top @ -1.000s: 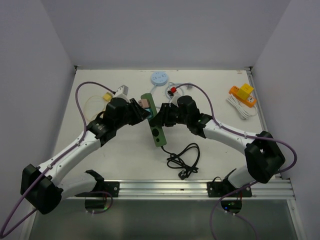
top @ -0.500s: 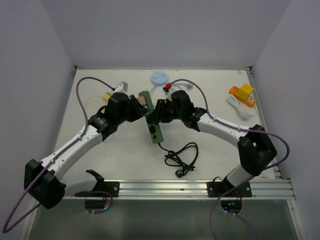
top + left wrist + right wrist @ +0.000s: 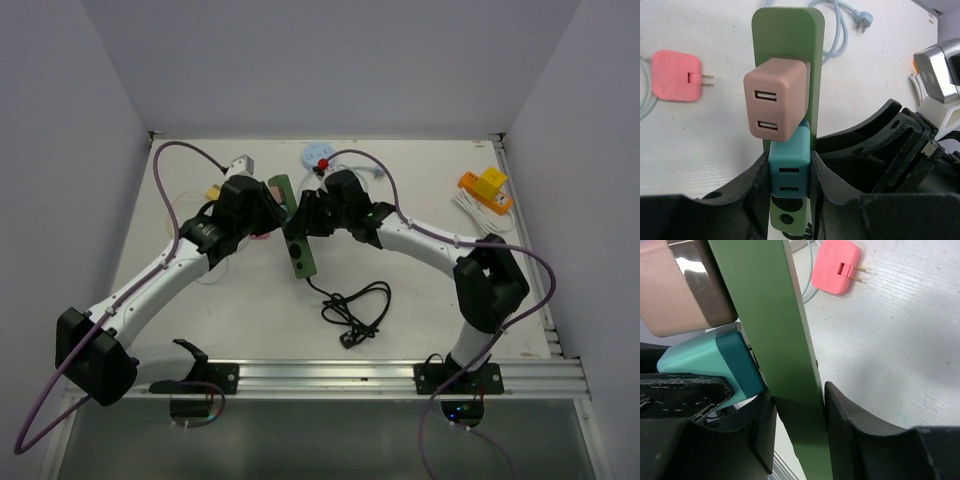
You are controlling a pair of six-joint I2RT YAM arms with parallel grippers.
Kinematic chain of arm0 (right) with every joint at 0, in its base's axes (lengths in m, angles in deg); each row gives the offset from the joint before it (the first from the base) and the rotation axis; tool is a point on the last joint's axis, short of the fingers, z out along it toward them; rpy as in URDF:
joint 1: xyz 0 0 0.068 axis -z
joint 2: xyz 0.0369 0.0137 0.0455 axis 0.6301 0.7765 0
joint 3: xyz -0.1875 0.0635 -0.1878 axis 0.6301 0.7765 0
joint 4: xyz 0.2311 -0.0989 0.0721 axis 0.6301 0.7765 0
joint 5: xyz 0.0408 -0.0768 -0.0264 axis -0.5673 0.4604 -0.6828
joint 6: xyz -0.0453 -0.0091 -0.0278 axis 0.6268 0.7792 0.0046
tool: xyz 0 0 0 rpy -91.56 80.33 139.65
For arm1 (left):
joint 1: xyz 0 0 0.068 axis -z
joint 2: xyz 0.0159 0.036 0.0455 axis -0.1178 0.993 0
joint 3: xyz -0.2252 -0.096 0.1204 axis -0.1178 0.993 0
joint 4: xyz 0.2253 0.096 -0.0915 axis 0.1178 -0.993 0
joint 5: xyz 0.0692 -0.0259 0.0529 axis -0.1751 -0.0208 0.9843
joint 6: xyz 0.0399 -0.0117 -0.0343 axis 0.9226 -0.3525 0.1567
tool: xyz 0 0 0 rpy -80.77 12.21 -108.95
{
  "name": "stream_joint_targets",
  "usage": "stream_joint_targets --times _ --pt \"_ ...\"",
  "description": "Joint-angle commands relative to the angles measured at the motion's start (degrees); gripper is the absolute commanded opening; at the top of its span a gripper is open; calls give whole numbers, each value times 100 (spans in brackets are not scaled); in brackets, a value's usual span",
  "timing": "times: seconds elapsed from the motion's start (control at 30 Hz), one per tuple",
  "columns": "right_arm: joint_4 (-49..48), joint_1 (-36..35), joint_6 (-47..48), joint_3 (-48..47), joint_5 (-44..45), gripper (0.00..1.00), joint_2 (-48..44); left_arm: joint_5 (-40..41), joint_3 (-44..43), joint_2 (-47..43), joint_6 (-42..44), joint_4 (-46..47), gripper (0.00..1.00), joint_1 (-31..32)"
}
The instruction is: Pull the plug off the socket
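Note:
The socket is a long green power strip (image 3: 298, 250) (image 3: 787, 35) (image 3: 771, 325) held up off the table between both arms. Two plugs sit in it side by side: a beige-pink USB charger (image 3: 777, 100) (image 3: 675, 295) and a teal USB charger (image 3: 789, 167) (image 3: 732, 365). My left gripper (image 3: 272, 217) (image 3: 789, 175) is shut on the teal plug, one finger on each side. Coming from the opposite side, my right gripper (image 3: 304, 218) (image 3: 799, 422) is shut on the strip's thin body just below the plugs.
The strip's black cable (image 3: 352, 305) coils on the table towards the front rail. A loose pink plug (image 3: 676, 76) (image 3: 837, 267) lies on the table beyond the strip. At the back are a blue round disc (image 3: 318, 156), a grey adapter (image 3: 241, 166) and an orange-yellow block (image 3: 484, 187) with white cord.
Both arms have carried the green strip to the left and towards the back, and the black cable has trailed after it. Both grips look unchanged.

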Motion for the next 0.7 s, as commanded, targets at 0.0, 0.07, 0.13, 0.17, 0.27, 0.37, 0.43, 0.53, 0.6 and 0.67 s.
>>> stream_joint_targets --times 0.0,0.07,0.13,0.17,0.27,0.37,0.43,0.53,0.6,0.67 --pt "1071 527 -220 -273 2504 0 822 -518 -789 -611 -12 123 0 150" --pt "1036 535 -247 -554 2416 0 1033 -579 -780 -612 23 157 0 159" --pt "1167 553 -282 -906 2380 0 1287 -728 -728 -620 33 210 0 150" --pt "1203 570 -291 -1020 2372 0 1358 -737 -701 -638 32 263 0 150" --pt "1309 684 -308 -1293 2337 0 1543 -975 -639 -708 41 386 0 158" --pt "1379 807 -300 -1504 2345 0 1658 -817 -762 -805 85 229 0 150" --pt "1388 834 -221 -1635 2363 0 1772 -790 -893 -858 94 79 0 141" --pt "1064 843 -54 -1637 2187 0 1843 -790 -1017 -867 68 -44 0 150" --pt "722 852 8 -1523 2047 0 1712 -616 -1052 -858 94 -166 0 141" --pt "589 896 69 -1364 1827 0 1597 -430 -1052 -858 146 -307 0 115"
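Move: My left fingers already grip the teal plug in the green power strip; its socket lies about 2 cm ahead, 2 cm right and 3 cm below them. From that hand, the pale pink plug is some 4 cm ahead, 1 cm left and 2 cm above; the pink adapter, 4 cm ahead, 6 cm left and 19 cm below. My right hand holds the strip, with the teal plug level ahead of it, about 4 cm left and 4 cm above. With both grips kept, I first carry the joined plug and strip some 2–3 cm left and forward while pulling against each other. Then my hands spring apart: my left shoots up about 12 cm, drawing back and right and tipping up, with the teal plug, while my right swings the strip forward, right and down, roughly 10 cm each way, turning some 20 degrees clockwise. ##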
